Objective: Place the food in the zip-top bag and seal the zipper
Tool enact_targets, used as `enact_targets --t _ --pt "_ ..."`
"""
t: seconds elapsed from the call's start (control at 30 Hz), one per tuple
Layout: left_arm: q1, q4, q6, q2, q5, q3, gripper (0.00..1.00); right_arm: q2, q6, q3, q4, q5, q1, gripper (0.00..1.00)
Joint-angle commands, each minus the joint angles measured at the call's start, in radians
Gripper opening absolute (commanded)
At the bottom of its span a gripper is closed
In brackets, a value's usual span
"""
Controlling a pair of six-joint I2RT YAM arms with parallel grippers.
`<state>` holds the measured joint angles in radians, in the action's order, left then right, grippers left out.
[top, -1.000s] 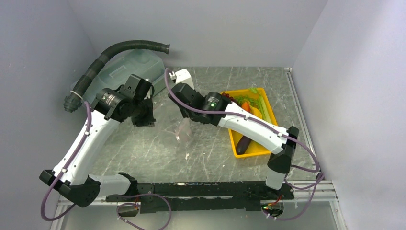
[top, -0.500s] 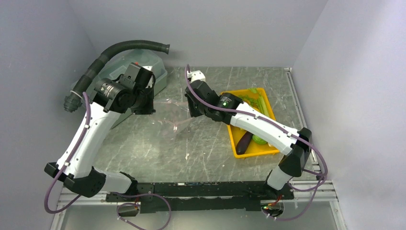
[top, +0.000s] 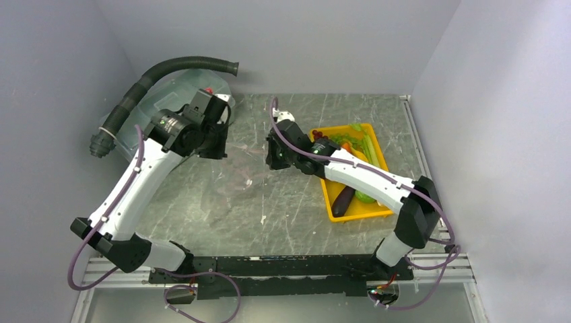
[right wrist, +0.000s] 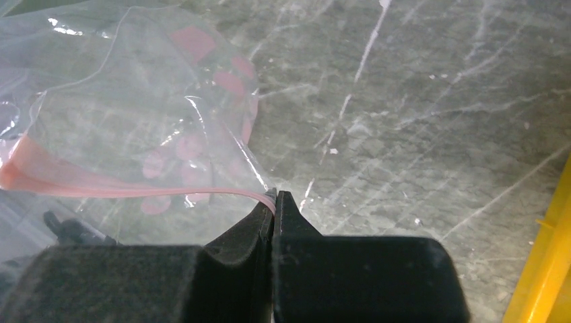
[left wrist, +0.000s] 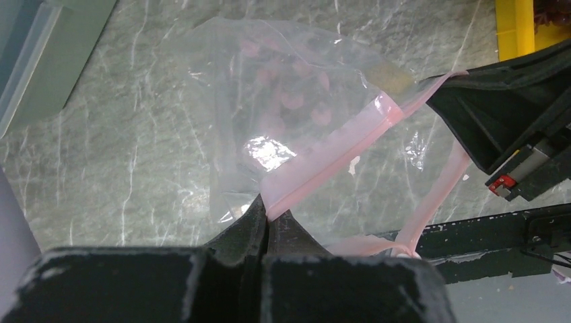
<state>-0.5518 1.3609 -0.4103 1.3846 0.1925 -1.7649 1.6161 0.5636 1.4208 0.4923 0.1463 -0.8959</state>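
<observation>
The clear zip-top bag (top: 241, 176) hangs over the table's middle, held up by both grippers. My left gripper (left wrist: 269, 212) is shut on one end of the pinkish zipper (left wrist: 333, 156). My right gripper (right wrist: 275, 196) is shut on the strip's other end (right wrist: 101, 187). From above, the left gripper (top: 221, 145) and the right gripper (top: 275, 153) stand a short way apart with the bag's mouth between them. Only pink printed spots show through the bag (right wrist: 135, 101). The food lies in the yellow tray (top: 351, 214): eggplant (top: 342, 200), celery (top: 367, 145), orange pepper (top: 345, 148), grapes (top: 322, 136).
A large translucent lidded tub (top: 165, 97) stands at the back left under a black ribbed hose (top: 168, 67). The yellow tray's edge shows in the left wrist view (left wrist: 515, 27) and the right wrist view (right wrist: 547, 256). Grey walls close in three sides.
The left gripper has moved slightly toward the back and the right gripper has come down, carrying the bag's mouth with them. The bag still hangs between them, and the grippers stay shut on the strip.
</observation>
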Motion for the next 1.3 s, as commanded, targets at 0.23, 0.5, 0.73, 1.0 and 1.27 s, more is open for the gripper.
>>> enact_targets --t 0.23,0.5,0.73,1.0,1.27 --pt "-0.188 -0.236 0.103 -0.009 0.072 0.11 0.0 -0.184 0.166 -0.305 -0.146 0.093 0.108 0.0" --pt "-0.341 -0.287 0.129 0.07 0.196 0.097 0.0 -0.314 0.307 -0.514 -0.239 0.097 0.144 0.0" --pt "-0.433 -0.328 0.138 0.106 0.282 0.126 0.0 -0.362 0.441 -0.687 -0.371 0.071 0.143 0.0" --pt "-0.463 -0.362 0.137 0.107 0.351 0.195 0.0 -0.25 0.492 -0.697 -0.556 -0.004 0.144 0.0" --pt "-0.468 -0.371 0.123 0.082 0.455 0.262 0.0 -0.134 0.463 -0.6 -0.605 -0.069 0.141 0.0"
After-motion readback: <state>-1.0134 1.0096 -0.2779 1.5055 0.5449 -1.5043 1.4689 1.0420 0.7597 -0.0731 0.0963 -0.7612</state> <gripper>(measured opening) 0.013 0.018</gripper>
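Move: Both hands already pinch the clear bag's pink zipper rim. From the right hand, the food tray's middle lies about 25 cm to the right, nearly level fore and aft and some 17 cm below; the grapes are about 17 cm right and 8 cm ahead, the eggplant roughly 22 cm right and 9 cm back. The tray is some 38 cm right of the left hand, 3 cm ahead; the storage box is about 16 cm left of that hand and 16 cm ahead. Rightward and down, both hands sweep the bag by its rim, the left by about 12 cm, the right by nearly 10, then ease back left while still sinking, the right hand by 4 cm. The right ends some 11 cm lower, the left 7. Both wrists turn clockwise over 20 degrees and roll left side up; the fingers keep their pinch. ##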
